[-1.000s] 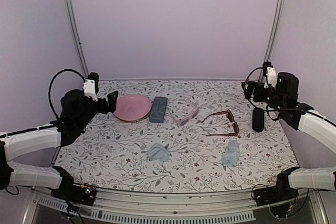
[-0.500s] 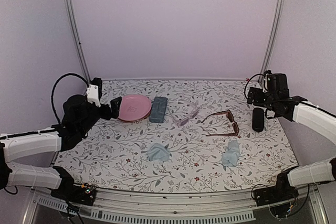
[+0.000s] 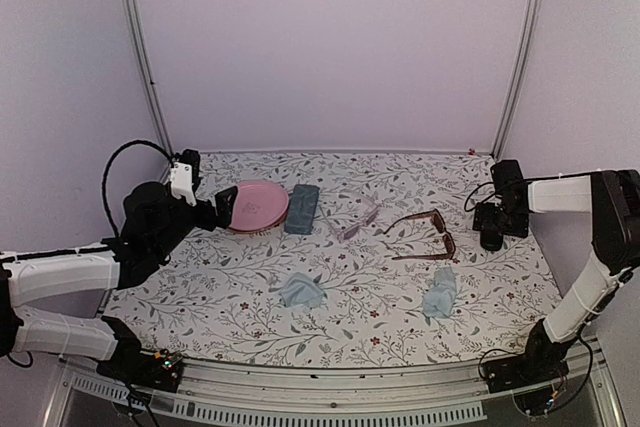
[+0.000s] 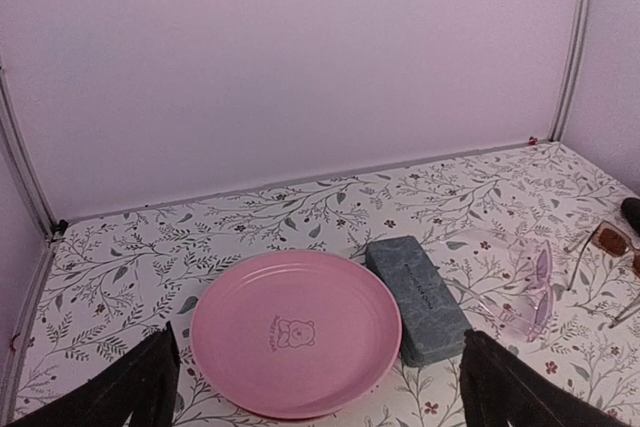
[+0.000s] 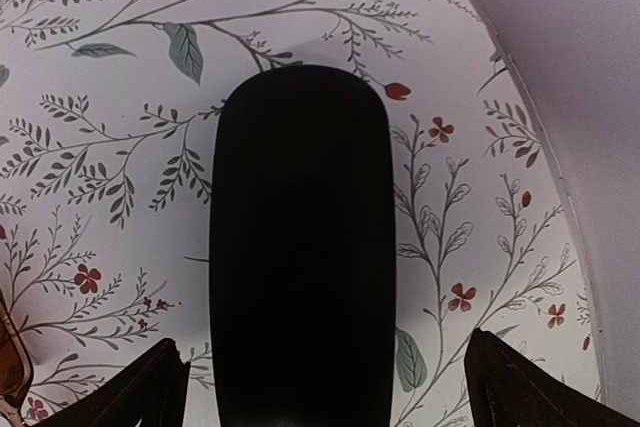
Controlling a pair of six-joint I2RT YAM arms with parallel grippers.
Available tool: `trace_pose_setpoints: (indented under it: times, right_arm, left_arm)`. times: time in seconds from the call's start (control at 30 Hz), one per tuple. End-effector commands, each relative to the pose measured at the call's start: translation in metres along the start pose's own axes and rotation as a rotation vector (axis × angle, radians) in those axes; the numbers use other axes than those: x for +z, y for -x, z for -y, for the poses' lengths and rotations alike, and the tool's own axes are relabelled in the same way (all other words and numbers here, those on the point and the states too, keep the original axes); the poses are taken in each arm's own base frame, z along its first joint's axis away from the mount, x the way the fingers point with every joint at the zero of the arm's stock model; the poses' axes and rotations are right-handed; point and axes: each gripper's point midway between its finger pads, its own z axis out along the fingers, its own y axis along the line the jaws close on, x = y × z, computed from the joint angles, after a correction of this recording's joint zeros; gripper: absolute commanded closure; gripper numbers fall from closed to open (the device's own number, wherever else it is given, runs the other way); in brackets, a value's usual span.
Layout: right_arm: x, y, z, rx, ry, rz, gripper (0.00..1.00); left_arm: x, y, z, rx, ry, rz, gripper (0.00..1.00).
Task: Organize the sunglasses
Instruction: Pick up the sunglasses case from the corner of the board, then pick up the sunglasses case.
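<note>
The reddish-brown sunglasses lie unfolded right of centre on the floral table. The pale pinkish sunglasses lie just left of them, beside the grey-blue case; the left wrist view shows this pale pair and an edge of the brown pair. My left gripper hovers open at the near-left rim of the pink plate, nothing between its fingers. My right gripper points down, open, straddling the black oval case without touching it.
Two small light blue cloths lie toward the near side. The pink plate and grey-blue case sit side by side at the back left. Walls close in at the back and right.
The right arm has swung out and down, its gripper dropping over the black oval case. The left gripper has crept slightly forward toward the pink plate. Both stayed open.
</note>
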Motion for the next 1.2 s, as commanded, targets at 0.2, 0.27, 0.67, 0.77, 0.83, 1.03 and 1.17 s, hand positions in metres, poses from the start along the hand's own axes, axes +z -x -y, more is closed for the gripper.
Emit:
trace_pose_setpoints:
  times: [0.2,0.27,0.67,0.77,0.83,1.03,1.17]
  right_arm:
    - [0.029,-0.010,-0.018,-0.027,0.061,-0.089,0.05]
    - [0.031,-0.011,-0.017,-0.028,0.061,-0.098,0.08]
    - [0.008,0.008,-0.028,-0.050,0.164,-0.071,0.59]
    - [-0.017,0.022,-0.037,-0.058,0.242,-0.019,0.68]
    - [-0.044,0.036,-0.049,-0.088,0.303,0.046,0.72]
    - [-0.132,0.048,-0.122,-0.276,0.607,0.160,0.74]
    - [-0.204,0.032,-0.182,-0.444,0.912,0.212,0.74]
  left_arm:
    - [0.001,-0.008,0.011,-0.006,-0.030,-0.003,0.01]
    - [0.001,-0.008,0.012,-0.006,-0.033,-0.003,0.01]
    - [0.008,-0.010,0.029,0.037,-0.111,0.010,0.01]
    - [0.010,-0.007,0.040,0.072,-0.167,0.021,0.01]
    - [0.009,-0.002,0.050,0.070,-0.222,0.030,0.01]
    - [0.001,0.011,0.080,0.021,-0.403,0.072,0.01]
    - [-0.012,0.020,0.107,0.019,-0.568,0.105,0.01]
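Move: The sunglasses case lies right under my open right hand, its middle about 4 cm ahead and 4 cm below. The brown sunglasses are roughly 20 cm to the left of this hand and 2 cm farther out, and the nearer blue cloth lies some 20 cm left and 15 cm back, both about 5 cm below. From my left hand the case is about 8 cm ahead, some 82 cm to the right and 20 cm below. I sink my right hand about 4 cm over the near half of the case, pinch its sides between my fingers, then lift it some 15 cm, swinging left and away from the board's right edge while turning about 30 degrees counter-clockwise and tipping the fingers up. My left hand, empty and open, drifts about 6 cm right and turns clockwise. ##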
